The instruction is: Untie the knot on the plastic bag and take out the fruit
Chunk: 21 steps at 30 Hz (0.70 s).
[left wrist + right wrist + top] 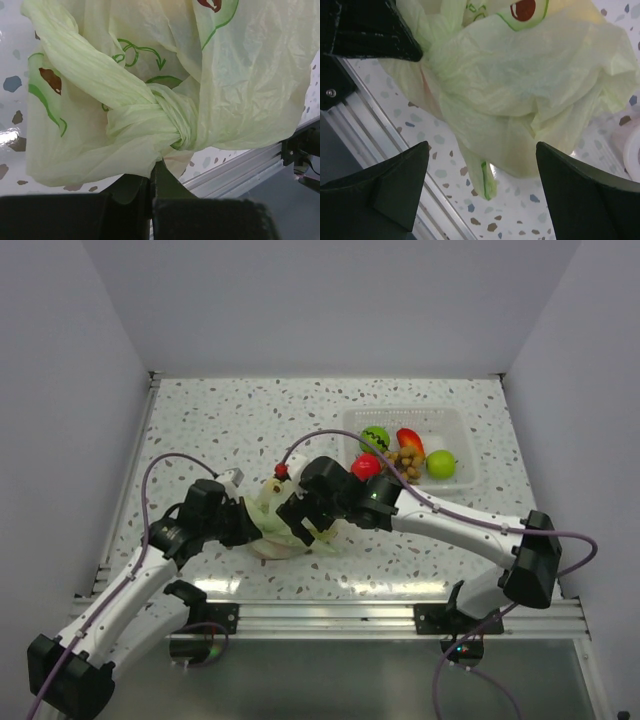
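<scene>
The pale green plastic bag lies on the table between both grippers. Its knot is a tight twisted bunch just above my left gripper, which is shut on a fold of the bag's plastic right below the knot. My right gripper is open on the bag's other side, fingers wide apart, with a loose tail of the bag hanging between them, untouched. Whatever is in the bag is hidden. A round red fruit and a brownish grape bunch lie in the tray.
A clear tray at the back right also holds a green ball with a zigzag stripe, a red and yellow piece and a lime green apple. The table's metal front rail runs close in front of the bag.
</scene>
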Each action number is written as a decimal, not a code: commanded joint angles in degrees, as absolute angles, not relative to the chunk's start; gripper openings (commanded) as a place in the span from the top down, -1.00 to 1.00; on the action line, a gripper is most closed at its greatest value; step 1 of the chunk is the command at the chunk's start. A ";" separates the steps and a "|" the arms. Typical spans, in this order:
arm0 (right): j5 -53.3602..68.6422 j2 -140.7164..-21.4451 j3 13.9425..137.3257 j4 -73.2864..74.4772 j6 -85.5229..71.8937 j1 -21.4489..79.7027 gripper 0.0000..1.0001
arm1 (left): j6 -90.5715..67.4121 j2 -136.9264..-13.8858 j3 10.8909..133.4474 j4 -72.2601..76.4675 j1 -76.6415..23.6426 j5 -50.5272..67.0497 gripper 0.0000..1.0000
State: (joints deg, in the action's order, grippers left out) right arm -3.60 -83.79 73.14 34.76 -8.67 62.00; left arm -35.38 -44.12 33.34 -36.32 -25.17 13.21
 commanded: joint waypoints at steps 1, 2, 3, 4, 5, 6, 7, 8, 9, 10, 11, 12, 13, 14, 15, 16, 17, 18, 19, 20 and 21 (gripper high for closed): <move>-5.89 -86.91 78.04 29.45 -3.69 62.23 -0.82 | -32.79 -43.86 36.82 -39.46 -25.31 10.46 1.00; -6.32 -87.88 79.18 29.10 -3.34 62.31 -0.82 | -32.78 -43.60 36.83 -39.46 -25.23 10.37 1.00; -6.42 -88.76 79.62 28.74 -2.47 62.49 -0.82 | -32.87 -43.51 36.91 -39.46 -25.22 10.28 1.00; -6.24 -90.68 80.06 27.87 -2.11 62.49 -0.81 | -32.87 -43.42 36.83 -39.46 -25.22 10.28 1.00; -6.24 -91.66 80.76 27.51 -2.02 62.49 -0.79 | -32.96 -43.33 36.83 -39.29 -25.22 10.11 1.00; -5.89 -92.45 81.03 26.55 -2.11 62.49 -0.78 | -33.22 -43.24 36.65 -39.11 -25.22 9.93 1.00; -5.11 -93.50 81.12 26.11 -2.02 62.49 -0.77 | -33.48 -42.81 36.65 -38.94 -25.22 9.93 1.00; -4.58 -95.17 81.30 25.76 -2.28 62.49 -0.76 | -33.57 -42.63 36.82 -38.76 -25.22 9.84 1.00; -4.57 -96.06 81.21 25.49 -2.55 62.49 -0.73 | -33.57 -42.45 36.91 -38.59 -25.22 9.41 1.00; -4.74 -96.67 80.86 24.79 -2.64 62.58 -0.69 | -33.40 -42.10 37.00 -38.50 -25.22 8.97 1.00; -5.36 -97.72 80.60 24.52 -2.90 62.49 -0.58 | -33.31 -41.93 37.26 -38.67 -25.31 8.53 1.00; -5.45 -97.91 80.07 23.91 -3.42 62.49 -0.44 | -33.31 -41.75 37.35 -38.76 -25.23 7.39 1.00; -6.15 -97.91 79.55 23.56 -3.69 62.40 -0.27 | -33.48 -41.49 37.44 -38.85 -25.22 6.77 1.00; -6.85 -97.56 78.15 23.21 -4.04 62.40 -0.09 | -33.66 -41.40 37.53 -38.93 -25.22 6.25 1.00; -7.03 -96.25 77.44 22.68 -4.57 62.14 0.43 | -33.75 -41.31 37.79 -39.02 -25.22 5.46 1.00; -7.03 -95.28 76.65 21.98 -4.92 61.96 0.69 | -34.62 -41.22 37.97 -39.20 -25.22 5.01 1.00; -7.38 -94.32 75.34 22.06 -5.18 61.44 0.92 | -35.06 -41.22 38.14 -39.29 -25.22 4.40 1.00; -8.95 -91.52 74.63 21.97 -6.32 60.91 1.00 | -35.50 -41.05 38.14 -39.37 -25.14 2.74 1.00; -9.31 -89.84 73.75 21.80 -6.94 60.30 1.00 | -36.38 -41.04 38.23 -39.55 -25.14 1.42 1.00; -9.58 -88.00 71.57 21.36 -7.55 59.68 1.00 | -36.73 -41.31 38.49 -40.68 -25.14 0.19 1.00; -10.28 -83.63 70.24 20.49 -9.47 57.94 1.00 | -37.09 -41.66 38.93 -41.48 -25.05 -4.44 1.00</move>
State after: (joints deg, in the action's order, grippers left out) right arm -5.76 -93.27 72.79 22.57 -6.20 61.25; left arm -35.68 -41.78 35.97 -38.87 -25.21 4.60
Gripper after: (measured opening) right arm 0.013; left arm 0.019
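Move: The plastic on the right side of the bag's knot lies about 4 cm ahead of the open right hand, 5 cm to its left and 4 cm below. The knot is roughly 8 cm left, 1 cm ahead and 6 cm down; the white basket's middle is some 20 cm ahead, 25 cm right, 15 cm lower. From the left hand, already pinching the bag's left end, that plastic is about 5 cm ahead, 6 cm right, 2 cm up. The bag plastic just right of the knot is what the right hand reaches, fingers wide, going about 5 cm left and 3.5 cm forward, then dipping some 4 cm into the folds. Its fingers shut and pinch the plastic, then draw about 1.5 cm back right and slightly up. The left hand keeps its pinch and eases about 3 cm left, forward and up, turning slightly counter-clockwise. ##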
